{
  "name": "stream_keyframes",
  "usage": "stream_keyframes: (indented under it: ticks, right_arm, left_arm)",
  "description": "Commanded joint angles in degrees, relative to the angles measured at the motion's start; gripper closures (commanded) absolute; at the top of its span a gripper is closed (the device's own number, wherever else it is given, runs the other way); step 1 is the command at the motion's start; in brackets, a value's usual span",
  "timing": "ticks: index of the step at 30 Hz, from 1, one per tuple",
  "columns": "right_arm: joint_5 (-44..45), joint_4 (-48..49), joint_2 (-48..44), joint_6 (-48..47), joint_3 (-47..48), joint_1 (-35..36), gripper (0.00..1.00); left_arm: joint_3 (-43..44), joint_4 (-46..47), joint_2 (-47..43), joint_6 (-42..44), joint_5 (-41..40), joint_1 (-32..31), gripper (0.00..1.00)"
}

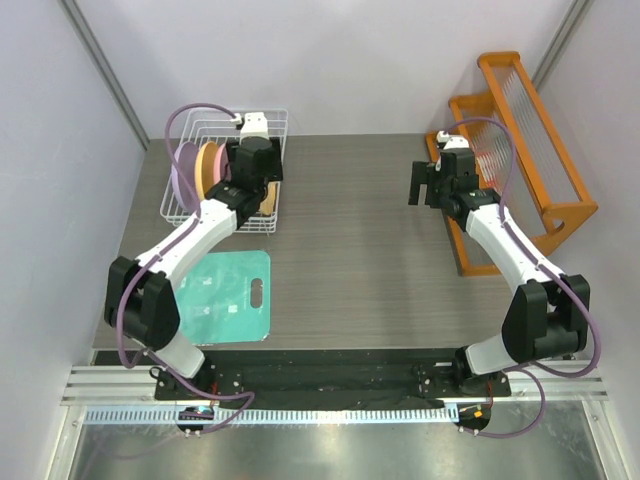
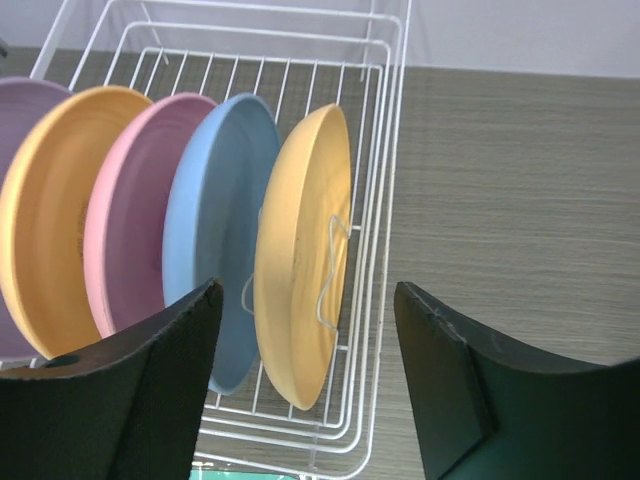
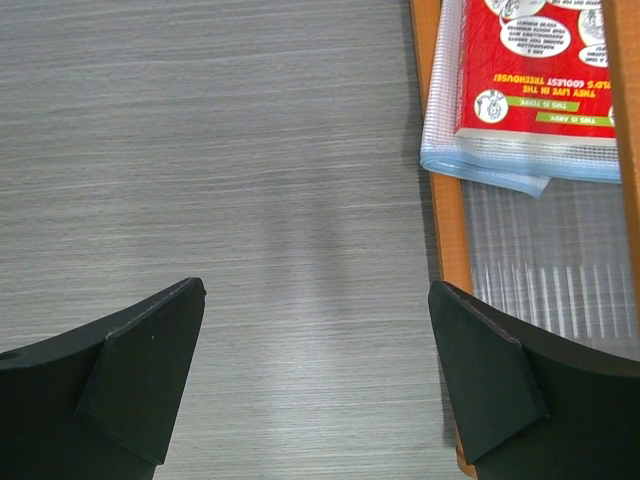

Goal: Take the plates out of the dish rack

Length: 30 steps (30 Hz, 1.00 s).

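Observation:
Several plates stand on edge in the white wire dish rack (image 2: 395, 130): lavender (image 2: 15, 100), orange (image 2: 50, 220), pink (image 2: 130, 200), light blue (image 2: 215, 220) and yellow-orange (image 2: 300, 250). My left gripper (image 2: 307, 290) hangs open above the rack's right end. The yellow-orange plate's lower edge shows between its fingers, with a gap on each side. From above, the rack (image 1: 275, 120) is at the table's far left, and the left wrist covers its right part. My right gripper (image 1: 428, 190) stands open over bare table (image 3: 250, 150), holding nothing.
A teal cutting mat (image 1: 228, 295) lies in front of the rack. An orange wooden shelf rack (image 1: 530, 140) stands along the right edge, its rail (image 3: 445, 250) just right of the right gripper. A red printed book on a folded white-and-blue cloth lies on it.

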Motion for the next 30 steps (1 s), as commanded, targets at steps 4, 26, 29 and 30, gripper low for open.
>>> stream_keyframes:
  ticks: [4, 26, 29, 30]
  right_arm:
    - [0.3, -0.4, 1.0, -0.8, 3.1, 0.1, 0.0]
    - [0.8, -1.1, 1.9, -0.9, 3.1, 0.1, 0.0]
    - [1.0, -1.3, 2.1, -0.9, 3.3, 0.1, 0.0]
    - [0.9, -1.4, 2.1, -0.9, 3.3, 0.1, 0.0]
  left_arm:
    - [2.3, 1.1, -3.3, 0.7, 0.4, -1.0, 0.36]
    - [7.7, 1.1, 10.1, 4.1, -14.0, -0.5, 0.57]
    - [9.1, -1.4, 11.3, 2.9, -15.0, 0.0, 0.72]
    - [9.2, -1.8, 11.4, 2.6, -15.0, 0.0, 0.8]
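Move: Between and beyond the left hand's open fingers stands the rightmost, yellow plate, its middle about 5 cm ahead, 1 cm left and some 9 cm below. The blue plate stands about 5 cm to the left of it, with the pink plate 5 cm beyond that. The rack's right side runs about 4 cm to the right of the yellow plate. From the right hand, that plate lies about 9 cm ahead, 50 cm left and slightly lower. Rising a couple of centimetres and easing back slightly first, the left hand then sinks some 6 cm while going about 3 cm forward and 2 cm left, onto the yellow plate's near upper rim. It rolls left side up and turns counter-clockwise, each about 10 degrees. The fingers narrow from wide to about a third open, straddling the rim, the left one slipping in between the yellow and blue plates, and begin to pinch it. ##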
